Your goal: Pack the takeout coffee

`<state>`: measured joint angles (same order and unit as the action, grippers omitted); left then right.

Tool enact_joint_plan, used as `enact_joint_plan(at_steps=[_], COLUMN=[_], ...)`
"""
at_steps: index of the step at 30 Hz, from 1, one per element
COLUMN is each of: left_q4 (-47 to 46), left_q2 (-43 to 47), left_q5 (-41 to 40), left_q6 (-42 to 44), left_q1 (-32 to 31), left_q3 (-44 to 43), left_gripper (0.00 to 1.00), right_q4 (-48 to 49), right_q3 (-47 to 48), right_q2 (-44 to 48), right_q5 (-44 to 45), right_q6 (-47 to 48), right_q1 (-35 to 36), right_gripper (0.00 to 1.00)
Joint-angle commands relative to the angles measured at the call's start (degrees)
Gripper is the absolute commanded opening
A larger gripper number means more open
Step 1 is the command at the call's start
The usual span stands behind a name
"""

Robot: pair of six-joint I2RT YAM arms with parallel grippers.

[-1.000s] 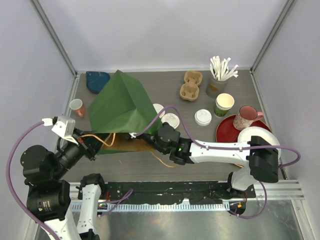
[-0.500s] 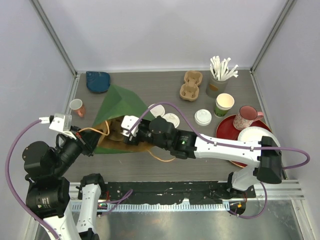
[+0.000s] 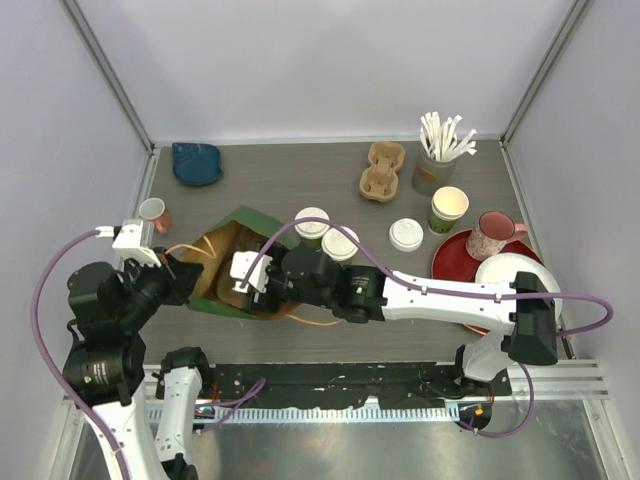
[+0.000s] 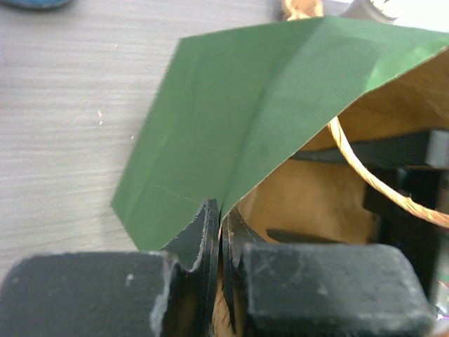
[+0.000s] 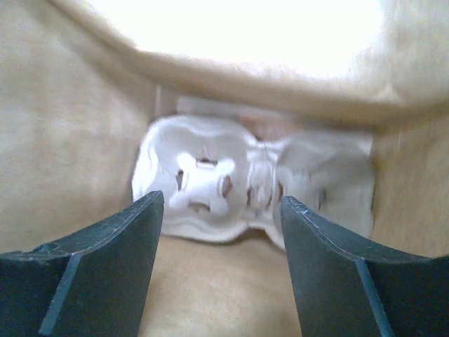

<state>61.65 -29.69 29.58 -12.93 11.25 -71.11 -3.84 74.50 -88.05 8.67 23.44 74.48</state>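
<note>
Two takeout coffee cups, dark green with white lids, stand side by side behind the bag, one (image 3: pixel 312 225) to the left of the other (image 3: pixel 340 243). A green paper bag (image 3: pixel 243 225) is held tilted, brown inside, its mouth facing up. My left gripper (image 4: pixel 221 210) is shut on the bag's green edge (image 4: pixel 238 105). My right gripper (image 5: pixel 221 203) is open, reaching into the bag's mouth (image 3: pixel 245 280). A pale pulp cup carrier (image 5: pixel 231 186) sits at the bag's far end, beyond the jaws.
A third white lid (image 3: pixel 406 234), a stack of lidless green cups (image 3: pixel 449 210), a pink mug (image 3: pixel 490 235), a red plate (image 3: pixel 450 262) and a white plate (image 3: pixel 510 272) are at right. A brown carrier (image 3: pixel 382 170), stirrers (image 3: pixel 437 150), a blue object (image 3: pixel 195 163) and a small cup (image 3: pixel 152 213) lie further back.
The bag has tipped from facing the near edge to facing up with its mouth spread. My right gripper has moved down into the mouth. Both lidded cups now show behind the bag.
</note>
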Motion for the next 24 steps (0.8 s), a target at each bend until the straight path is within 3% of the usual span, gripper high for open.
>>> enact_joint_plan(at_steps=[1,8,12,17,24], left_q4=[-1.62,-0.04,0.23,0.75,0.58], left_q2=[-2.21,-4.06,-5.63,-7.66,-11.61], left_q5=[-7.94,-11.21,-8.76,-7.52,-6.73], left_q6=[1.24,3.96,3.79,4.14,8.96], left_q1=[0.27,0.27,0.27,0.27,-0.08], left_q3=[1.5,5.54,6.25,5.98,4.32], left_gripper=[0.0,0.0,0.0,0.0,0.0], right_q4=[-1.53,1.37,1.9,0.85,3.57], right_q3=[1.71,1.96,5.56,14.08,21.64], right_q2=[4.9,5.52,2.99,-3.52,-12.05], right_q5=[-6.2,-7.26,-5.42,8.43,19.88], right_q6=[0.12,-3.22,-8.84,-10.08,-4.99], right_q1=[1.46,0.68,-1.35,-1.44,-1.44], right_gripper=[0.73,0.73,0.74,0.73,0.73])
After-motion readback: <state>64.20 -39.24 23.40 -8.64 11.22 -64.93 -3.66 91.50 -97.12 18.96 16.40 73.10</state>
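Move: The left gripper already pinches the bag's rim; the cup carrier, inside the tilted bag, lies about 5 cm ahead of it, 4 cm to its right and 14 cm below. The pink mug stands some 20 cm ahead, 13 cm to the left and 29 cm lower. From the open right gripper in the bag's mouth, the carrier is about 3 cm ahead, 8 cm left and 7 cm down; the nearest lidded cup is roughly 14 cm ahead, 10 cm right and 22 cm down. Lower the left gripper about 7 cm with the bag's rim still pinched, easing it 3 cm forward and slightly left while its fingers tip down some 15 degrees. With the right fingers kept open, draw back a couple of centimetres inside the mouth, then swing forward about 7 cm while rising some 6 cm and drifting left, up out of the bag and away from the carrier. ##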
